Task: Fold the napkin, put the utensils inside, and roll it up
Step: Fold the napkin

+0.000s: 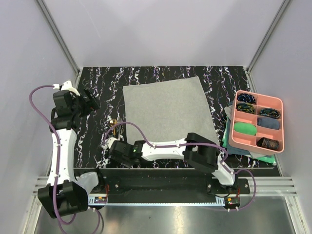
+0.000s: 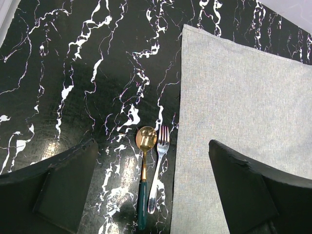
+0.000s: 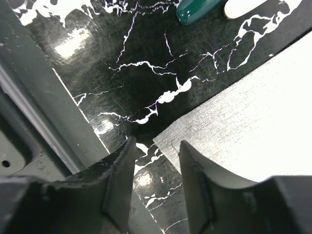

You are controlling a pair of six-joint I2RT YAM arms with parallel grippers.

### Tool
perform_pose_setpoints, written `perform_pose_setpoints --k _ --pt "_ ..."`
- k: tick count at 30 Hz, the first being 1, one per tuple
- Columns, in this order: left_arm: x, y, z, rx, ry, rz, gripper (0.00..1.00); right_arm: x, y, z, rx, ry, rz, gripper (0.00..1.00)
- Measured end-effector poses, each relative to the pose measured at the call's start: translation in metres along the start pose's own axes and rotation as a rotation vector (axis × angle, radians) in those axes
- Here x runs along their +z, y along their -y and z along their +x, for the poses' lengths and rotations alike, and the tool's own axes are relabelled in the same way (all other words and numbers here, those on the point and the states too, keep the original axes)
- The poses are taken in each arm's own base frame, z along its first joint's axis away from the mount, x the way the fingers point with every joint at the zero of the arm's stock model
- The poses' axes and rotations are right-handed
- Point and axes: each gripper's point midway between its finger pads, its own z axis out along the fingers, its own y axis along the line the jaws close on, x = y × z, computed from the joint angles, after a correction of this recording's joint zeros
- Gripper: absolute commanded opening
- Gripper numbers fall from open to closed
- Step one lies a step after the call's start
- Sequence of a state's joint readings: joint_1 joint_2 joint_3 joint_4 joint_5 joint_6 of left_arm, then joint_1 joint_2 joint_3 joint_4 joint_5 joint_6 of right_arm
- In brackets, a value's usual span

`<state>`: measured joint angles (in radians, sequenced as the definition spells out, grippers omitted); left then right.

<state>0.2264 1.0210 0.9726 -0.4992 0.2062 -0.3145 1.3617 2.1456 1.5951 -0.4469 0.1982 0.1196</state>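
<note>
The grey-green napkin (image 1: 168, 109) lies flat and unfolded in the middle of the black marbled table. To its left, the gold spoon (image 2: 145, 140) with a teal handle and the silver fork (image 2: 160, 165) lie side by side. My left gripper (image 2: 151, 142) hovers open to the left of them, over bare table. My right gripper (image 3: 156, 156) is low at the napkin's near left corner (image 3: 168, 139). Its jaws stand apart with the corner lying flat between the fingertips. The right finger (image 3: 195, 180) is over the cloth. The two handle ends (image 3: 195, 10) show at the top of the right wrist view.
A pink tray (image 1: 258, 94) with small items in its compartments sits at the right, on folded dark green and teal cloths (image 1: 228, 124). The table's metal front rail (image 3: 34, 112) runs just beside my right gripper. My right arm (image 1: 165, 145) stretches leftward along the near edge.
</note>
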Motion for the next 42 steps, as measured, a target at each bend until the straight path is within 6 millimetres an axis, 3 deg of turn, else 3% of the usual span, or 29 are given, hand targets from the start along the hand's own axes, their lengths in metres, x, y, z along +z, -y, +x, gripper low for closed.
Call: perform_pose_setpoints --k 10,15,21,27,38,42 --pt "0.000 0.001 0.000 0.000 -0.002 0.007 0.99 0.007 -0.001 0.002 -0.008 -0.011 0.002 0.38" --pt "0.000 0.001 0.000 0.000 -0.002 0.007 0.99 0.008 -0.003 0.001 0.002 -0.018 -0.003 0.26" --pt "0.000 0.001 0.000 -0.001 -0.002 0.008 0.99 0.010 -0.004 0.001 0.019 -0.027 -0.004 0.20" --pt "0.000 0.001 0.000 -0.001 -0.002 0.008 0.99 0.009 -0.007 0.002 0.036 -0.033 -0.016 0.00" --pt "-0.003 0.002 -0.001 0.001 0.008 0.009 0.99 0.003 -0.020 0.002 0.071 -0.052 -0.092 0.00" --pt "-0.003 0.003 -0.002 0.003 0.011 0.010 0.99 -0.007 -0.012 0.006 0.085 -0.065 -0.094 0.00"
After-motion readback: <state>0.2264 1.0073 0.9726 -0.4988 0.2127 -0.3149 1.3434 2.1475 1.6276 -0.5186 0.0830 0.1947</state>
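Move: The napkin's near-left corner is right between the right gripper's half-open fingertips, about 1 cm below them. From that hand, the fork lies some 13 cm ahead and 4 cm left, the spoon about 12 cm ahead and 6 cm left, both on the table. From the idle left gripper, the corner lies roughly 20 cm back, 17 cm to the right and 22 cm below. Lower the right gripper about 1 cm over the napkin's near-left corner, easing slightly left, and close the half-open fingers fully so the tips pinch the cloth. Then draw the pinched corner back some 1.5 cm towards the base, swinging the fingertips back by under 10 degrees, and just begin to lift. ##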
